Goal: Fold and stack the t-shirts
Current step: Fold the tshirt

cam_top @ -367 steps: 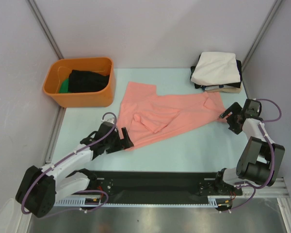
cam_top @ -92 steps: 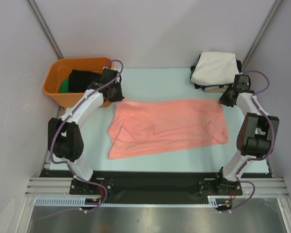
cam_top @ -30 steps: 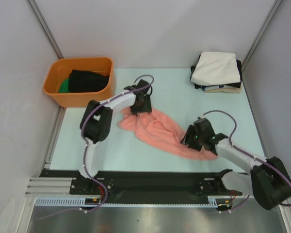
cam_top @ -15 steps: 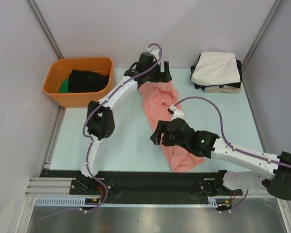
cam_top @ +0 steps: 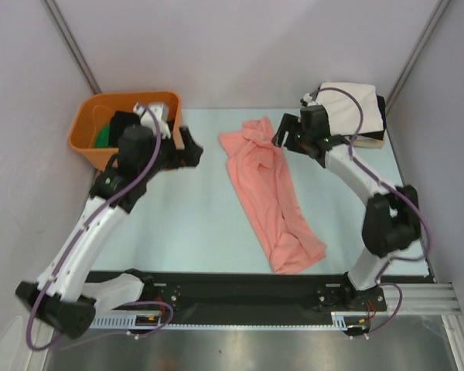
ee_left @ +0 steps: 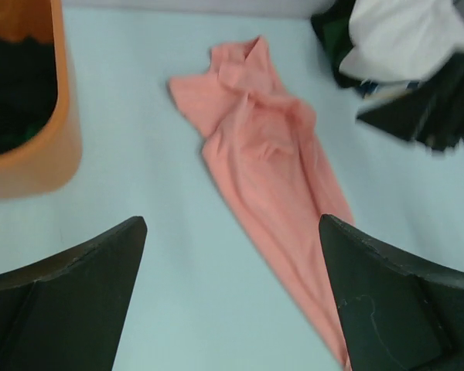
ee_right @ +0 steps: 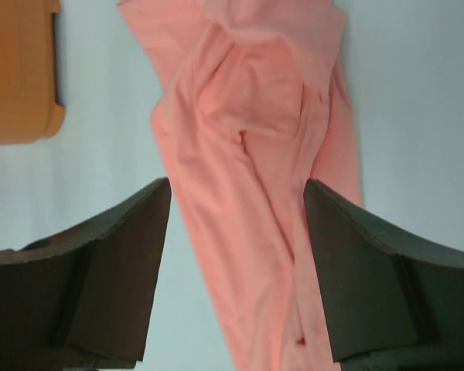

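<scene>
The salmon-pink t-shirt (cam_top: 269, 193) lies loose on the table as a long narrow strip, bunched at its far end and running toward the near edge. My left gripper (cam_top: 190, 151) stands open to the left of that far end, over bare table beside the tub. In the left wrist view the t-shirt (ee_left: 263, 154) lies ahead of the left gripper (ee_left: 230, 224), which holds nothing. My right gripper (cam_top: 283, 132) hovers open by the strip's far end. Between the wide jaws of the right gripper (ee_right: 236, 185) the t-shirt (ee_right: 255, 147) shows below, not gripped. Folded t-shirts (cam_top: 354, 108), cream-white on top, are stacked at the back right.
An orange tub (cam_top: 85, 143) holding black and green cloth sits at the back left, close behind my left gripper. The pale blue table (cam_top: 185, 216) is walled by grey panels on three sides. The right arm reaches past the folded stack (ee_left: 402, 39).
Both grippers have let go of the salmon-pink shirt, which now lies stretched lengthwise. The left arm swung back left toward the tub; the right arm swung from mid-table to the shirt's far end.
</scene>
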Robot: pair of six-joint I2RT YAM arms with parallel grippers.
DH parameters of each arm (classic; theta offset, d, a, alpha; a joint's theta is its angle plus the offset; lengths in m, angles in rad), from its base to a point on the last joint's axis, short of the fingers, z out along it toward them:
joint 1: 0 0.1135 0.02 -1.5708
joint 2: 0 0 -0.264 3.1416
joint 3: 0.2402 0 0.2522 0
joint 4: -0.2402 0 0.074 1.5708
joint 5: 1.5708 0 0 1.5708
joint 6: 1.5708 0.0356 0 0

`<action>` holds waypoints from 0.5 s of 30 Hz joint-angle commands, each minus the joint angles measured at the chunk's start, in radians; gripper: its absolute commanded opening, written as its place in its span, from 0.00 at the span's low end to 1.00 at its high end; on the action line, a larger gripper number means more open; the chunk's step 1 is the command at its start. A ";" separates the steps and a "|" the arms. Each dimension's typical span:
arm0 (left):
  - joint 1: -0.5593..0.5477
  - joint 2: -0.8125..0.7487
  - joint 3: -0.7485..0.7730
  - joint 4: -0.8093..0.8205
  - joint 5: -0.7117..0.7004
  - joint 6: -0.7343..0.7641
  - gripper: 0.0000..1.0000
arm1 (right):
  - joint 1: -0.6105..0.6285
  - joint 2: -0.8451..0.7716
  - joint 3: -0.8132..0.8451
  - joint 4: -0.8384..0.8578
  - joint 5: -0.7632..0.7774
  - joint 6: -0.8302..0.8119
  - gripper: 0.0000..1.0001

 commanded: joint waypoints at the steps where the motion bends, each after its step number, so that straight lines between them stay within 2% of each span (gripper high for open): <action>1: -0.009 -0.185 -0.247 -0.078 -0.044 -0.001 1.00 | -0.089 0.234 0.164 0.053 -0.231 -0.114 0.75; 4: -0.009 -0.345 -0.390 -0.076 0.023 -0.001 1.00 | -0.166 0.381 0.328 0.091 -0.389 -0.111 0.74; 6: -0.011 -0.389 -0.435 -0.082 0.101 -0.007 1.00 | -0.181 0.515 0.456 0.101 -0.448 -0.121 0.74; 8: -0.011 -0.446 -0.489 -0.105 0.123 -0.010 1.00 | -0.182 0.634 0.596 0.064 -0.448 -0.157 0.74; 11: -0.012 -0.517 -0.565 -0.082 0.120 -0.009 1.00 | -0.168 0.781 0.718 0.041 -0.411 -0.186 0.74; 12: -0.012 -0.522 -0.566 -0.084 0.127 -0.007 1.00 | -0.166 0.819 0.810 0.007 -0.391 -0.192 0.74; 15: -0.014 -0.535 -0.564 -0.064 0.134 0.010 1.00 | -0.174 0.964 0.936 -0.028 -0.413 -0.152 0.72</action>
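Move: The t-shirt, bunched into a long strip, has its far end about 21 cm ahead of the right hand, 4 cm to its left and 17 cm below. The shirt's near end is some 33 cm back and 5 cm to the right; the folded stack stands about 21 cm ahead and 23 cm to the right, its middle 14 cm lower. From the left hand, the shirt's far end is roughly 30 cm ahead, 18 cm to the right and 32 cm below. Towards the far end of the t-shirt, the right hand sweeps forward about 19 cm while sinking some 11 cm, turning roughly 10 degrees counter-clockwise, fingers still parted and short of the cloth. The left hand, wide open and empty, draws back and down by equal amounts, about 12 cm each, away from the orange bin, tipping its fingers slightly further down. ##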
